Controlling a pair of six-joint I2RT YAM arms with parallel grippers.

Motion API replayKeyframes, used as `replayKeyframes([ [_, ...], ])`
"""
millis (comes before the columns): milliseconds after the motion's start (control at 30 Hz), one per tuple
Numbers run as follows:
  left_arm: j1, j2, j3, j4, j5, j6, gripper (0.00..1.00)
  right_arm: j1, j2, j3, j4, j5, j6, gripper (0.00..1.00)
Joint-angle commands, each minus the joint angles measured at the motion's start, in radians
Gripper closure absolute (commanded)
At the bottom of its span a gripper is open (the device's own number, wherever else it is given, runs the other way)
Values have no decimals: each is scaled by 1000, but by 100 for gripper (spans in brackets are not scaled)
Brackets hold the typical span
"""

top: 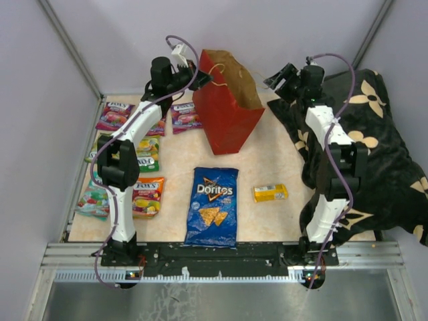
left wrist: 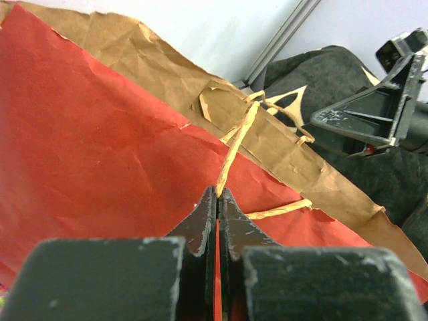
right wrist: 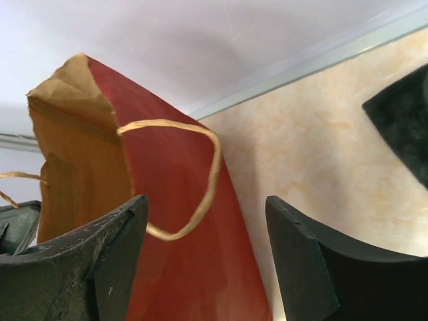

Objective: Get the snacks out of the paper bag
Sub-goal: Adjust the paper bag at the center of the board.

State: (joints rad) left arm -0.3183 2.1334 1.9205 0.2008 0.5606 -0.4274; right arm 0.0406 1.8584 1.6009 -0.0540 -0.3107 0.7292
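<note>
The red paper bag (top: 226,110) stands upright at the back middle of the table, its brown inside showing. My left gripper (left wrist: 219,192) is shut on one twine handle (left wrist: 237,140) at the bag's left rim (top: 204,77). Just right of the bag, my right gripper (top: 275,81) is open; the other handle (right wrist: 210,170) hangs loose in front of its fingers (right wrist: 114,234), untouched. On the table lie the blue Doritos bag (top: 212,206), the small yellow box (top: 270,192) and several Fox's packets (top: 147,196) along the left side. Whatever is in the bag is hidden.
A black flowered cushion (top: 378,140) fills the right side under and beside the right arm. The Fox's packets lie around the left arm, from the back (top: 115,115) to the front left (top: 93,200). Metal frame rails edge the table.
</note>
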Motion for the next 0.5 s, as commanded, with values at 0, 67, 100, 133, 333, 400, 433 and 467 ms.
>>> replayKeyframes([
  [0, -2, -47, -14, 20, 11, 16, 100, -4, 47, -20, 189, -78, 117, 30],
  [67, -2, -46, -18, 20, 14, 15, 100, -3, 75, -22, 232, -104, 162, 31],
  [100, -2, -47, -20, 20, 13, 16, 100, -3, 86, -22, 253, -115, 173, 33],
  [133, -2, -47, -23, 20, 12, 17, 100, -2, 96, -25, 271, -120, 192, 36],
  [333, -2, -51, -28, 18, 9, 21, 100, -2, 117, -27, 338, -136, 232, 66],
  [400, -2, -53, -27, 16, 6, 21, 100, -2, 113, -29, 345, -138, 236, 82],
  [433, -2, -53, -26, 16, 5, 20, 100, -2, 108, -28, 346, -138, 234, 90],
  [467, -2, -53, -23, 16, 5, 16, 100, -2, 97, -27, 344, -136, 231, 97],
])
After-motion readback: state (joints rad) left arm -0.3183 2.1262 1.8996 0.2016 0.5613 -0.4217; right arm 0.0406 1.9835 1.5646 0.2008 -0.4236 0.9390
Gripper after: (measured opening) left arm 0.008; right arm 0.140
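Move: The right hand, fingers open, has the paper bag's right handle about 3 cm ahead, 4 cm to its left and 2 cm below. The bag's middle lies some 13 cm left, 6 cm back and 11 cm below this hand; the left handle is about 18 cm left, level in reach and 3 cm higher. From the left hand, shut on that left handle, the right handle lies about 14 cm right, 2 cm ahead and 5 cm below. Rolling some 15 degrees, the right hand dips forward-left about 4 cm, lifts slightly, closing around the right handle. ##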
